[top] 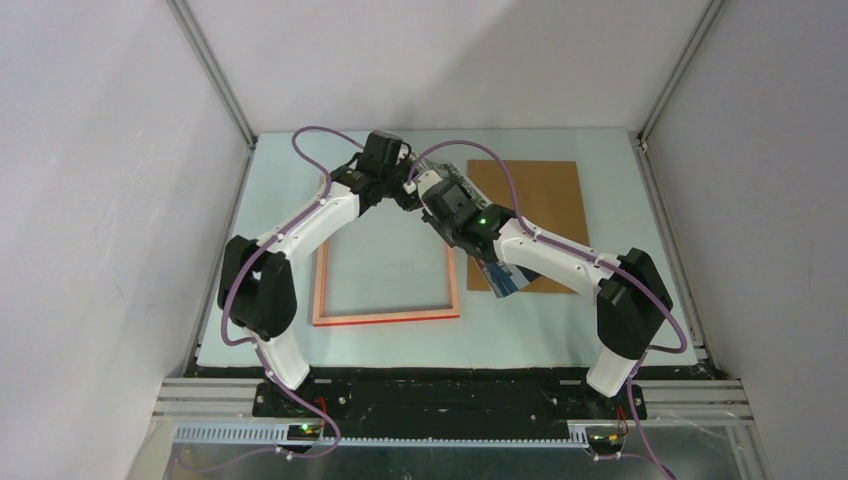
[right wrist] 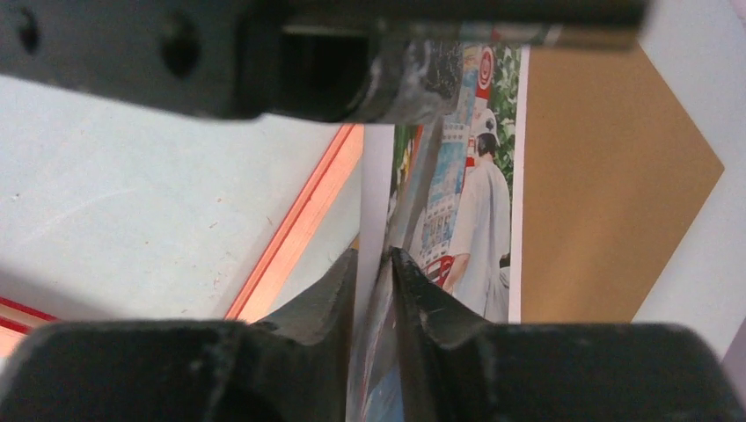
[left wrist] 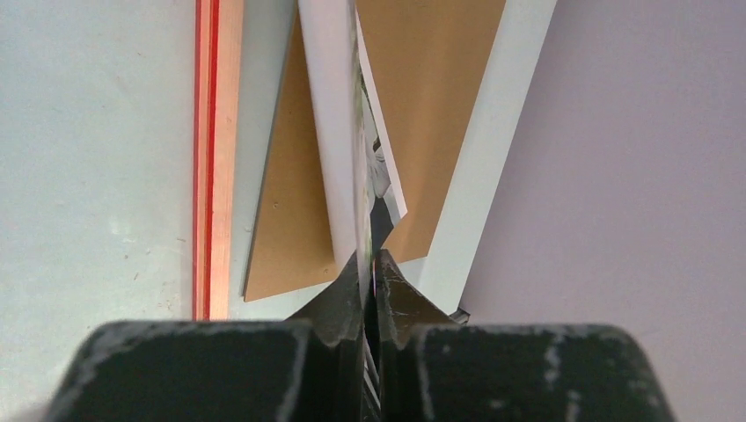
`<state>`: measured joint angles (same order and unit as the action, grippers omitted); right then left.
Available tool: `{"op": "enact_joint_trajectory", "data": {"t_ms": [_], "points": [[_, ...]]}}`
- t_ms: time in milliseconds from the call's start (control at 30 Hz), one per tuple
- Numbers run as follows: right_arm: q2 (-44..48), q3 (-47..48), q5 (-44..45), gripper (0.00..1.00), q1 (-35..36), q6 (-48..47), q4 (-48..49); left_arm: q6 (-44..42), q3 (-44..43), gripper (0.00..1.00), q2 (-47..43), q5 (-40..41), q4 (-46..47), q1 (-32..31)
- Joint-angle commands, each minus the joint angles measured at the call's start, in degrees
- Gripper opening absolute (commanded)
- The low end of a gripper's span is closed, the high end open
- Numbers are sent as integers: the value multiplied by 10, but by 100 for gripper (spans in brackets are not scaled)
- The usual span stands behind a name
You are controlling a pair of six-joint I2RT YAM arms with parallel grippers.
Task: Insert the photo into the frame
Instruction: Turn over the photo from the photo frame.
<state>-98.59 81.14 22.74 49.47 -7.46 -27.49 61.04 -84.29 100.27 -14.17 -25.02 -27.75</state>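
Observation:
The photo (top: 505, 279) hangs on edge above the table, held between both arms and mostly hidden under the right one. Its white back (left wrist: 339, 123) faces the left wrist view, and its printed street scene (right wrist: 475, 202) faces the right wrist view. My left gripper (left wrist: 371, 255) is shut on one edge of it. My right gripper (right wrist: 374, 253) is closing on the sheet a little further along. The two grippers (top: 410, 180) meet at the back of the table. The frame (top: 385, 318) lies flat below them, pale orange back up, with its red edge showing (left wrist: 211, 158) (right wrist: 303, 220).
A brown backing board (top: 545, 200) lies flat to the right of the frame, under the hanging photo (left wrist: 431, 105) (right wrist: 607, 176). White walls and metal posts close in the table at the back and on both sides. The left arm's dark body (right wrist: 308, 53) fills the top of the right wrist view.

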Motion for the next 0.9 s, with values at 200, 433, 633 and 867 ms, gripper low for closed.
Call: {"op": "enact_joint_trajectory", "data": {"t_ms": [200, 433, 633, 867], "points": [[26, 31, 15, 5, -9, -8, 9, -6, 4, 24, -42, -18, 18, -2], [54, 35, 13, 0, -26, -9, 1, -56, -12, 76, -60, -44, 33, 4], [85, 35, -11, 0, -47, -5, -11, -147, -41, 90, -83, -56, 32, 22], [128, 57, -87, 0, -81, 26, -39, -315, -70, 93, -140, -108, 33, 52]]}}
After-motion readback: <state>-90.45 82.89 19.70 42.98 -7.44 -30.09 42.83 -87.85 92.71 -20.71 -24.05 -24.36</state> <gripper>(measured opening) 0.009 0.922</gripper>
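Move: The right hand's part-closed fingers straddle the upper edge of the photo, whose middle hangs about 4 cm to its right, 3 cm ahead and 5 cm below; the frame lies level with it, some 14 cm to the left, and the cardboard about 15 cm right and 6 cm ahead, both roughly 16 cm lower. The left hand still pinches the same edge, with the photo's middle about 7 cm to its right, 2 cm back and 8 cm down. The right fingers shut fully on the photo's edge, then the left fingers open wide and let go of it, handing it over. The right hand then carries it up about 6 cm and some 4 cm to the right, away from the frame, while the left hand rises about 8 cm, drifts slightly left and tips its fingers up by some 20 degrees. ##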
